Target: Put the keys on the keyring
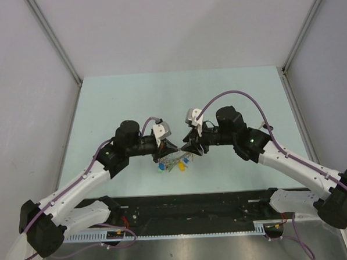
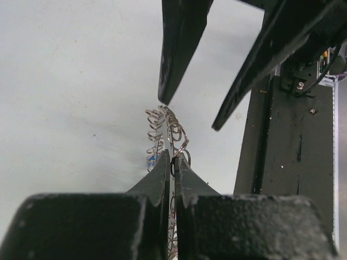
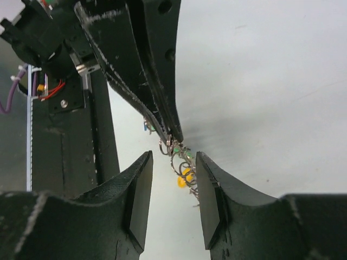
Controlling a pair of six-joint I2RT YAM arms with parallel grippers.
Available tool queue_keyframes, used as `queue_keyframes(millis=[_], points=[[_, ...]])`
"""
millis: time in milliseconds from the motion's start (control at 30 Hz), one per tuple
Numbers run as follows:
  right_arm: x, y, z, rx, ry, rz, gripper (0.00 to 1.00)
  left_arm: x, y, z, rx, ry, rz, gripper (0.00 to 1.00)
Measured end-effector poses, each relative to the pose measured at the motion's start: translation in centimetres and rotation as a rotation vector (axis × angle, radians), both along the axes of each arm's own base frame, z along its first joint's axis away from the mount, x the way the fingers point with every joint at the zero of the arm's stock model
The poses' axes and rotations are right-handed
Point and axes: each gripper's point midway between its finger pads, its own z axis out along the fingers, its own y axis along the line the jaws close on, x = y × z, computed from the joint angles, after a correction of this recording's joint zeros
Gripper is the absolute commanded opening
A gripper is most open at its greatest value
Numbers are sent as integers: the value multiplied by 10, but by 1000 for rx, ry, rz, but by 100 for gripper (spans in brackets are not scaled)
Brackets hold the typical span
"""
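Above the table centre, the grey coiled keyring (image 1: 174,156) hangs with my left gripper (image 1: 172,146) shut on it. In the left wrist view the left gripper (image 2: 173,158) pinches the keyring's wire loops (image 2: 172,130) at its fingertips. Keys with coloured heads dangle from the coil: blue (image 1: 161,165), green (image 1: 157,170) and yellow (image 1: 181,165). My right gripper (image 1: 186,148) faces the left one, open. In the right wrist view the right gripper (image 3: 173,157) straddles the keyring (image 3: 181,162) without clamping it. A yellow key head (image 3: 184,179) shows between its fingers.
The pale green table (image 1: 125,103) is walled by grey panels on both sides. A black base rail (image 1: 189,208) with cables runs along the near edge, beneath the hanging keys. The right arm's fingers (image 2: 176,54) fill the top of the left wrist view.
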Motion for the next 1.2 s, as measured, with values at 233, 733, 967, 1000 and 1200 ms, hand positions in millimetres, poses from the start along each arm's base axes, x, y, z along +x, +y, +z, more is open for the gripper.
queue_keyframes(millis=[233, 733, 967, 1000, 1200], points=[[-6, 9, -21, -65, 28, 38, 42, -1, 0, 1, 6, 3, -1, 0], [-1, 17, -28, -85, 35, 47, 24, -4, -1, 0, 10, 7, -8, 0], [-3, 19, -30, -88, 33, 58, 0, -3, 0, -1, 17, 0, -4, 12], [-3, 19, -30, -88, 32, 59, 0, -2, 0, -1, 18, -1, -2, 15], [-2, 16, -24, -83, 8, 49, 0, 2, 4, 12, -2, -55, 28, 46]])
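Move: The keyring end is pinched in the left fingertips. From the open right hand it lies about 2 cm to the left and 3 cm lower, neither ahead nor back. The rest of the keyring hangs below: its yellow tag is some 3 cm back from the right hand, 2 cm left and 11 cm down, and the green tag about 3 cm back, 8 cm left and 11 cm down. The right fingers pinch the keyring end right beside the left fingertips, having come down about 3 cm and left some 2 cm, quickly at first and then easing in while they narrow and finally shut. The left hand keeps its hold almost still until then, opens about a third and starts rising, roughly 1 cm, off the wire. ##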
